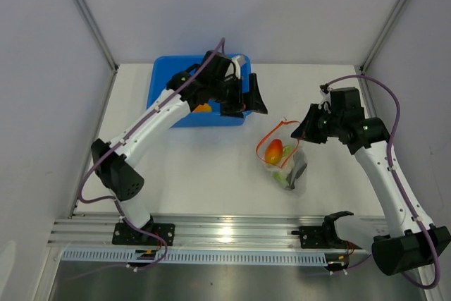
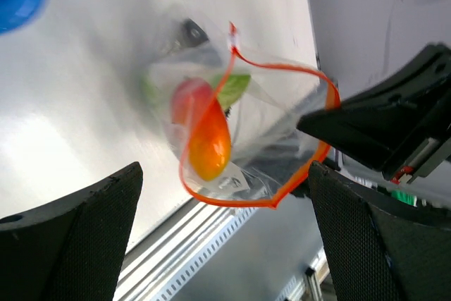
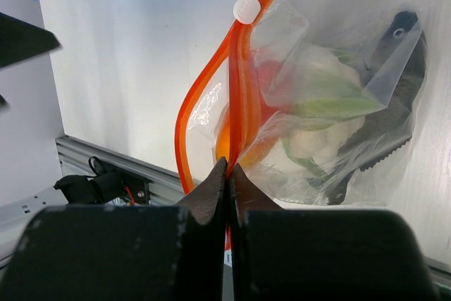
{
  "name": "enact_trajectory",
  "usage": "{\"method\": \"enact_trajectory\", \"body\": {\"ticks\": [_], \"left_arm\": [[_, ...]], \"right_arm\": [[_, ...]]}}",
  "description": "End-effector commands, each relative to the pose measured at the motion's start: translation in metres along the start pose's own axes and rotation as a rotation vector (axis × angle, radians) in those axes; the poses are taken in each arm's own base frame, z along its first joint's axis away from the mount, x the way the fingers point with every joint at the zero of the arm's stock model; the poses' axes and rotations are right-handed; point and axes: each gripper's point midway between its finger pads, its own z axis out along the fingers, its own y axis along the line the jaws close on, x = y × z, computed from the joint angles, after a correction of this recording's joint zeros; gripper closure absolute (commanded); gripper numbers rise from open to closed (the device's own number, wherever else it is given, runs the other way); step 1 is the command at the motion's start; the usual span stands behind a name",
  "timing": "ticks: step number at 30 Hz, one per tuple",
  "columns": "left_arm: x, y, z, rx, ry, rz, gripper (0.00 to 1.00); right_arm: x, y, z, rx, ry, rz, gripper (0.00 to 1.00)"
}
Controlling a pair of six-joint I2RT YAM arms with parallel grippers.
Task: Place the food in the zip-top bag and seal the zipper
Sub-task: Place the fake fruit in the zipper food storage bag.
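The zip-top bag [image 1: 287, 163] is held up over the white table with its mouth gaping. Its red-orange zipper [image 2: 261, 201] forms a wide loop, with the white slider [image 3: 246, 8] at one end. Inside I see food: a red-and-orange piece [image 2: 208, 144], white cauliflower with green leaves [image 3: 320, 107] and a dark fish-like piece [image 3: 398, 96]. My right gripper [image 3: 229, 170] is shut on the zipper strip at the bag's right edge [image 1: 297, 132]. Left of the bag, near the tub, hangs my left gripper [image 1: 244, 103], open, with nothing between its fingers [image 2: 77, 244].
A blue tub [image 1: 163, 79] stands at the back of the table, partly under the left arm, with an orange piece [image 1: 203, 108] showing in it. The metal rail [image 1: 232, 230] runs along the near edge. Grey walls enclose the table on three sides.
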Motion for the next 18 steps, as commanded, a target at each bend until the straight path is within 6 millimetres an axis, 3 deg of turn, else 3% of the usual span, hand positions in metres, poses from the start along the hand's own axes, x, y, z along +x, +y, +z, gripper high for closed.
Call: {"method": "enact_trajectory", "body": {"ticks": [1, 7, 12, 18], "left_arm": [[-0.025, 0.020, -0.035, -0.092, -0.125, -0.030, 0.01], [-0.054, 0.074, -0.054, -0.237, -0.213, -0.137, 0.01], [-0.084, 0.098, -0.079, -0.278, -0.368, -0.164, 0.01], [-0.106, 0.131, -0.062, -0.210, -0.370, -0.189, 0.01]], "right_arm": [[-0.005, 0.005, -0.003, -0.028, -0.017, -0.036, 1.00], [-0.009, 0.000, 0.003, -0.010, 0.004, -0.041, 1.00], [-0.011, -0.001, 0.019, -0.011, 0.053, -0.024, 1.00], [-0.019, 0.000, 0.025, -0.005, 0.065, -0.033, 1.00]]}}
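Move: The mango-like fruit, the only food left in the blue bin, lies about 19 cm ahead of the empty left hand, 21 cm to its left and 25 cm below. The bin's middle is some 24 cm ahead and 19 cm left. Behind the left hand, the bag's open mouth is roughly 5 cm back, 7 cm right and 10 cm lower. The right hand holds that mouth's rim, its middle about 5 cm to this hand's left and 6 cm lower; the mango is 22 cm ahead, 33 cm left. Leftward and forward, nearly level, the left hand sweeps some 17 cm away from the bag and over the blue bin towards the mango, swinging about 25 degrees counter-clockwise and sinking slightly late on, its fingers staying wide open and touching no food. The right hand keeps its shut grip on the bag's rim and eases it down about 3 cm and forward 2 cm. ##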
